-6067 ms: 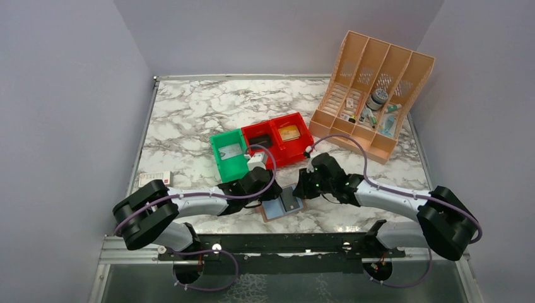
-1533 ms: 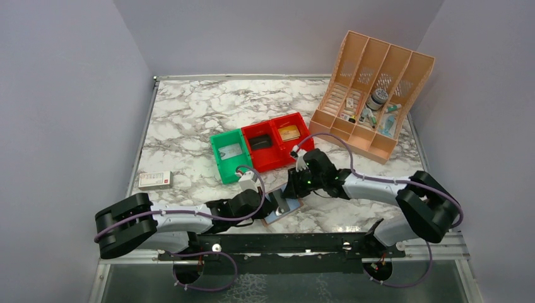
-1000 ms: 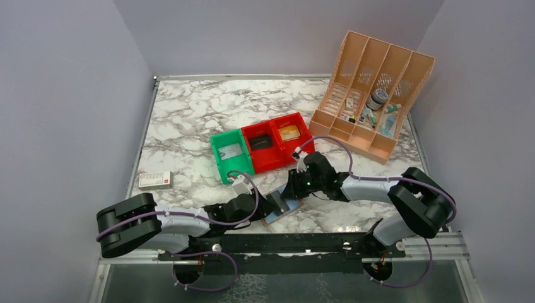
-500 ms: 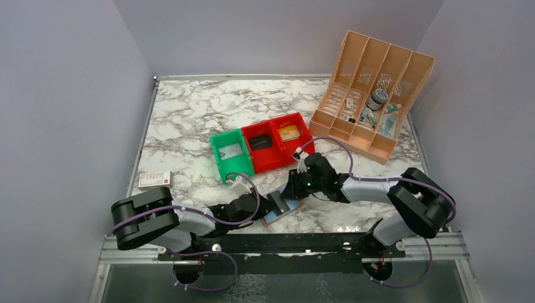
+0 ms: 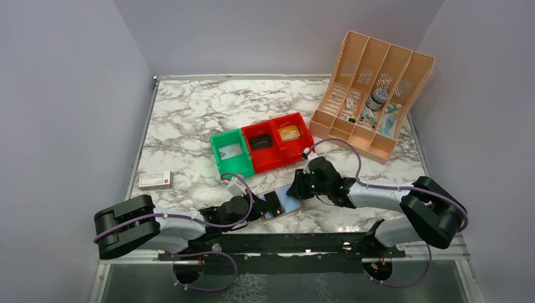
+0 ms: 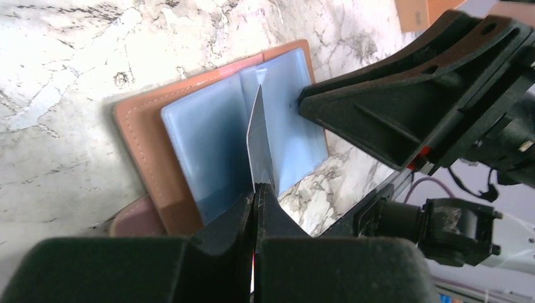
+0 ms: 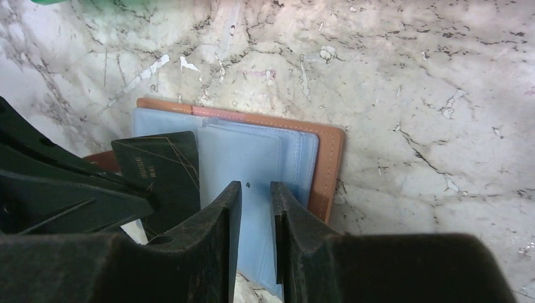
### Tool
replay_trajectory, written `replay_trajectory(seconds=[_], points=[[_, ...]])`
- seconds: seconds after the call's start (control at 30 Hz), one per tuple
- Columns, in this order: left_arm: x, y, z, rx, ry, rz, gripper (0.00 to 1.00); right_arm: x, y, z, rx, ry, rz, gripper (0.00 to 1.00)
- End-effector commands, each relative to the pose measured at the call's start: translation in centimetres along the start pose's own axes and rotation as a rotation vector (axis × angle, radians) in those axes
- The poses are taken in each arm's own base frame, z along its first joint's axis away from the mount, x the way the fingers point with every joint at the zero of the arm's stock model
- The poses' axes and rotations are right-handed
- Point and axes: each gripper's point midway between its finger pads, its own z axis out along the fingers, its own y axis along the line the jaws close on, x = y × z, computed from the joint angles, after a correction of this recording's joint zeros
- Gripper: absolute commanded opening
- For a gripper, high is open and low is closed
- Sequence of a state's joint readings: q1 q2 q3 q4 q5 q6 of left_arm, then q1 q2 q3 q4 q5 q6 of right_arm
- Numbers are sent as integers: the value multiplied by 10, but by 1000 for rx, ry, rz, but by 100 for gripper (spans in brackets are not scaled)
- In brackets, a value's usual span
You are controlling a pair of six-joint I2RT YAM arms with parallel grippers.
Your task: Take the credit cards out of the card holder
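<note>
The card holder [image 5: 291, 203] lies open near the table's front edge, brown leather [image 7: 328, 164] framing pale blue pocket panels [image 6: 189, 132]. A dark grey credit card [image 7: 167, 167] juts from the left panel towards the left arm. In the left wrist view the card [image 6: 258, 145] shows edge-on. My left gripper [image 6: 255, 189] [image 5: 264, 207] is shut on its near end. My right gripper [image 7: 255, 189] [image 5: 296, 189] hovers low over the right blue panel, jaws a narrow gap apart with nothing between them. Whether its tips touch the panel I cannot tell.
Behind the holder stand a green bin [image 5: 228, 154] and a red two-part bin [image 5: 277, 140] with a dark item and a yellowish flat item inside. A peach slotted organizer [image 5: 372, 95] stands at back right. A small white box [image 5: 154, 180] lies at left.
My left jaws have closed onto the dark card. The left arm has sunk back towards the near edge, and the right gripper has come down slightly over the holder.
</note>
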State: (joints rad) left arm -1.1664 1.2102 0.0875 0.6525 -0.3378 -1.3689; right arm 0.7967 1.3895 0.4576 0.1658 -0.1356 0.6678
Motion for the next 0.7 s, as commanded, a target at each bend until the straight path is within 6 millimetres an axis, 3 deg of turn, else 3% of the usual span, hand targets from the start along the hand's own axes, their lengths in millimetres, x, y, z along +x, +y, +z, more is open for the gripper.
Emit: replay_trajectory(seconds=[0.0,0.23,0.33,0.47,0.67], points=[[13,31,-10,-105,85,131,0,11,-30,-7,119,32,-54,26],[4,29,-23,-143,82,194,0,-31,4,-26,33,-83,-93,32],[-3,8,-30,-83,71,238,0,-44,21,-39,-33,-140,-98,49],[-11,-24,-38,55,44,266,0,-47,42,-51,-153,-181,-102,61],[-13,-43,-43,143,42,304,0,-32,67,-59,-348,-176,-136,64]])
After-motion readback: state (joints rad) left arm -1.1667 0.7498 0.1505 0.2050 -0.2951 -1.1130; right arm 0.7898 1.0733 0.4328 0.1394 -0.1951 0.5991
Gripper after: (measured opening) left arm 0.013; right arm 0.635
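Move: The left hand has the black card pinched, the card's middle roughly 2 cm to its right. The open card holder is centred about 5 cm to its right, level fore and aft, 3 cm below; the red tray stands some 18 cm ahead and 3 cm right, the green tray 14 cm ahead and 11 cm left. From the right hand the holder's middle lies roughly 3 cm left, 2 cm back and 1 cm below. Left keeps pinching the black card, lifting about 5 cm from the holder; right rises 8 cm, fingers opening. ##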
